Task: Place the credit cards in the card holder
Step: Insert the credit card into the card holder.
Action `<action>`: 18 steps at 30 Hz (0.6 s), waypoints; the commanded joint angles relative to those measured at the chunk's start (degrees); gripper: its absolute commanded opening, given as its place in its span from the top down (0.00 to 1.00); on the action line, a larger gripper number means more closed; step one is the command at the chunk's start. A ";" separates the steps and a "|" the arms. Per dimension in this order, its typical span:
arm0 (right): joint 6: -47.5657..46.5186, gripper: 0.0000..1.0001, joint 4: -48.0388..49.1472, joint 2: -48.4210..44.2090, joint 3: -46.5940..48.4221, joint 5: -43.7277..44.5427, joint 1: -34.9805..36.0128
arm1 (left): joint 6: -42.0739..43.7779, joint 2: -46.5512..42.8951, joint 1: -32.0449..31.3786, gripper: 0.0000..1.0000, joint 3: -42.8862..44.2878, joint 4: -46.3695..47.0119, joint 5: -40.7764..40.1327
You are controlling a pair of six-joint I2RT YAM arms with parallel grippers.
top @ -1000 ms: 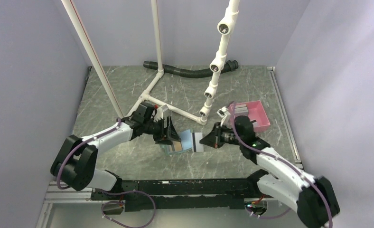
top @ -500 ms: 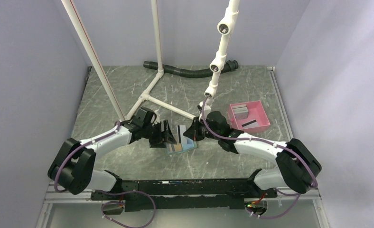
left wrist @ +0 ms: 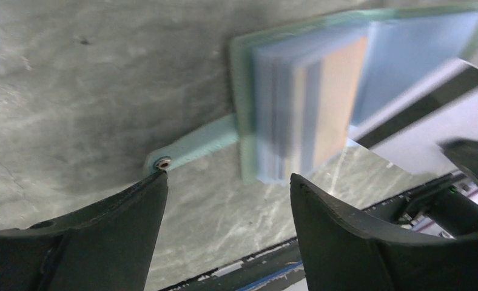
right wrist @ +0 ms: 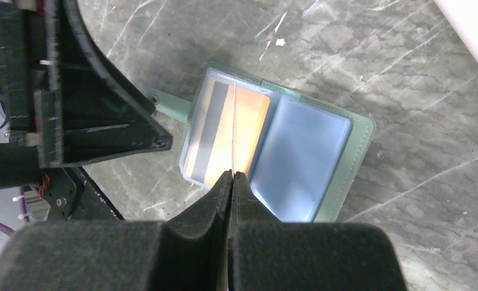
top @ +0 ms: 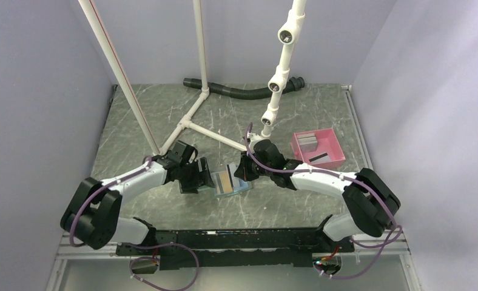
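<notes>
The card holder (top: pixel 232 185) lies open on the table, sage-green outside (right wrist: pixel 352 163), pale blue inside. A tan credit card (right wrist: pixel 249 130) with a grey stripe sits in its left half. My right gripper (right wrist: pixel 232 174) is shut on a thin grey credit card (right wrist: pixel 232 121), seen edge-on and standing over that left half; from the left wrist its black stripe shows (left wrist: pixel 418 115). My left gripper (left wrist: pixel 229 177) is open and empty, just left of the holder, one fingertip by the snap tab (left wrist: pixel 185 154). From above, the left gripper (top: pixel 201 176) and right gripper (top: pixel 241 170) flank the holder.
A pink tray (top: pixel 333 142) at the right holds grey cards (top: pixel 307 140) and one with a black stripe (top: pixel 320 159). White pipe frames (top: pixel 200 115) and a hanging pipe (top: pixel 273 91) stand behind the holder. A black corrugated hose (top: pixel 236 91) lies at the back.
My right arm moved a little left, carrying the card over the holder's left half. My left gripper drew back to the left off the holder and opened slightly wider.
</notes>
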 commanded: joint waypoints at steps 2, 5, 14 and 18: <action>-1.25 1.00 -3.32 0.84 4.41 -2.20 0.24 | -0.48 4.43 1.78 0.24 -0.58 0.42 -1.50; -0.63 1.00 -4.62 1.10 5.38 -2.89 0.23 | -0.72 4.72 2.12 0.40 -1.14 0.94 -2.10; 0.52 1.00 -11.16 3.18 8.77 -1.39 0.19 | 0.90 6.35 8.57 0.46 -0.33 -6.35 -8.43; 0.79 1.00 -11.54 4.44 9.27 -0.97 0.08 | 1.34 5.78 10.27 0.45 -1.49 -4.73 -6.42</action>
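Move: The card holder lies open with its middle about 10 cm to the right of the left hand, 1 cm ahead and 3 cm below; its closing strap is almost directly under that hand, some 1 cm ahead and 3 cm down. From the right hand, which already holds the credit card, the holder's middle is roughly 4 cm left, 2 cm ahead and 6 cm lower. The white frame's corner stands some 12 cm ahead of the left hand and 20 cm to its right. The left fingers come down at the holder's strap, one fingertip ending against its snap end. The hand first sinks about 2 cm, then slides left about 4 cm and a little forward, away from the holder, turning some 10 degrees counter-clockwise while the fingers narrow but stay apart. The right hand keeps its pinch on the card over the holder, staying nearly in place and tipping slightly. ##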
